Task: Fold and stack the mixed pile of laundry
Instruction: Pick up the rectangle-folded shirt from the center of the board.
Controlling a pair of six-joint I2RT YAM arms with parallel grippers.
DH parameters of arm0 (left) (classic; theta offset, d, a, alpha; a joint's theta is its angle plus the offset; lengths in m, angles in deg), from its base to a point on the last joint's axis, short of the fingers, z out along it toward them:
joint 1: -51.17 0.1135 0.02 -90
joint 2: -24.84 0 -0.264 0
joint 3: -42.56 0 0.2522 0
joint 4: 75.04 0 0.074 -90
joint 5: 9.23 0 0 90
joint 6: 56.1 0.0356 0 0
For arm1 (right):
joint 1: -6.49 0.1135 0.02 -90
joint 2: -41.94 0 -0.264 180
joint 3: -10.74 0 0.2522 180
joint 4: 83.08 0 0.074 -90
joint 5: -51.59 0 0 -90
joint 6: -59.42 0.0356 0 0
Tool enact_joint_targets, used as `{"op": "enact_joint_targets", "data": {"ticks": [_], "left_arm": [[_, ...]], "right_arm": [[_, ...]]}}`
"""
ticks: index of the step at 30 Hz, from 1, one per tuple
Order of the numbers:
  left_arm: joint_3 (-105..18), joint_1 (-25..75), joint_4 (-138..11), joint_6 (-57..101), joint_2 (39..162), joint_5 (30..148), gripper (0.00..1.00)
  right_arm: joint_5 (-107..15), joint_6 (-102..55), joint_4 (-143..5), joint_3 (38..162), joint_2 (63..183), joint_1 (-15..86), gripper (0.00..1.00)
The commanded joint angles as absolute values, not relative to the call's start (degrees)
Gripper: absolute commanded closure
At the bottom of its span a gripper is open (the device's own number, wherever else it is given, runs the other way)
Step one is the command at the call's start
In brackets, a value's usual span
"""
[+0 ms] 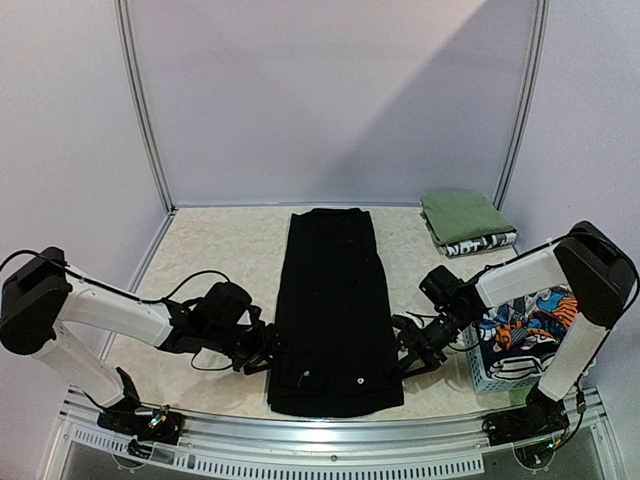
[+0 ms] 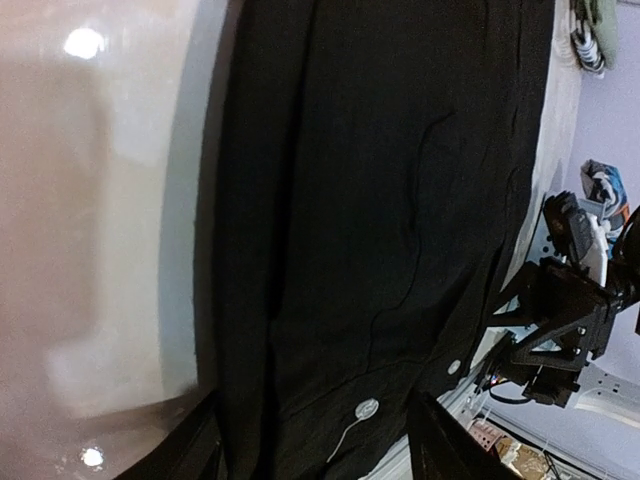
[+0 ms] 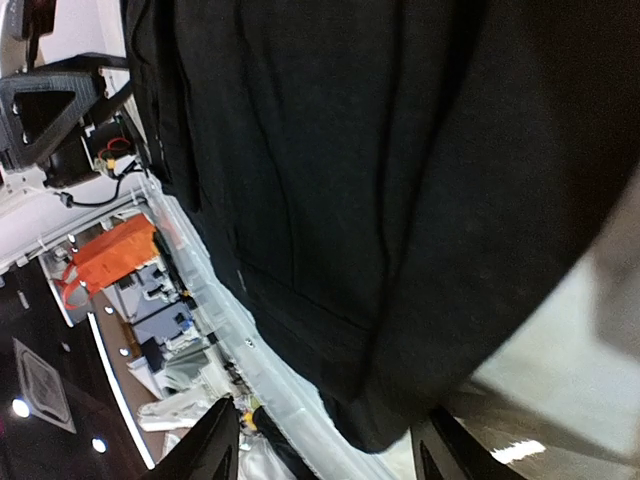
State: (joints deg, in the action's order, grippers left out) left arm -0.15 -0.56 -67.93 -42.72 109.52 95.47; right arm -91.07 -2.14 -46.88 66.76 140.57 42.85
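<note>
A large black garment lies flat as a long strip down the middle of the table, its hem near the front edge. My left gripper is low at its left lower edge, open, and the left wrist view shows the black cloth and a white button between the spread fingers. My right gripper is at the right lower edge, also open, with the garment's corner between its fingers. An orange-blue-white cartoon-print piece lies in the basket.
A pale blue lattice basket stands at the front right beside the right arm. A folded olive-green cloth rests on a black-and-white printed piece at the back right. The table's metal front rail runs just below the hem.
</note>
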Motion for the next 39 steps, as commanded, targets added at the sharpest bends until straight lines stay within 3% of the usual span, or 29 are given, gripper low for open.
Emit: {"op": "enact_joint_targets", "data": {"ticks": [1,7,12,21,25,27,33,39], "left_arm": [[1.10,-2.92,-55.85,-44.34,108.96,95.62,0.38],[3.51,-3.15,-53.65,-44.28,104.05,94.98,0.37],[1.16,-3.87,-60.07,-41.23,111.12,98.09,0.39],[3.61,-6.85,-73.26,-47.47,116.99,98.49,0.64],[2.69,-7.36,-73.84,-47.08,117.45,98.02,0.76],[2.22,-7.46,-73.74,-46.63,117.59,97.83,0.81],[-0.16,-7.40,-70.93,-42.84,115.08,96.08,0.98],[-7.38,-6.22,-66.16,-33.34,111.68,93.20,1.00]], "right_arm": [[-88.35,2.60,-50.84,64.73,142.28,44.85,0.44],[-88.44,3.34,-53.28,64.49,142.64,45.15,0.55],[-90.71,3.58,-56.29,65.06,145.28,45.64,0.60],[-90.27,1.66,-56.41,64.84,143.45,46.13,0.67],[-92.34,0.37,-57.00,67.03,144.68,46.44,0.83],[-94.19,-1.09,-56.20,68.96,146.17,46.49,0.99],[-96.04,-6.62,-50.70,72.73,142.77,45.61,1.00],[-96.81,-7.15,-47.94,74.72,136.62,42.42,1.00]]}}
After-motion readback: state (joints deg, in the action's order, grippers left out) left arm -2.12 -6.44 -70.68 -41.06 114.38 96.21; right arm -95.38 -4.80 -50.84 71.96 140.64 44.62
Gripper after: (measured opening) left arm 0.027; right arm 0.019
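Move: Right beside both hands lies the folded black shirt: its middle is about 19 cm ahead of the left hand and 14 cm to its right, and about 21 cm ahead of the right hand and 14 cm to its left, both some 2 cm lower. Its long side edges lie at the fingertips. The laundry basket stands roughly 27 cm to the right hand's right and 4 cm ahead; the folded stack is about 45 cm ahead and 25 cm right. Closing in on the shirt's near part from both sides, the half-open grippers shut on its side edges and pinch them. The left hand backs off 2 cm, eases outward, then pushes about 4 cm right into the edge as it closes, sinking slightly before it starts up; the right creeps 2 cm left, sinks a little, shuts, then lifts about 4 cm, going slightly farther left and forward. ##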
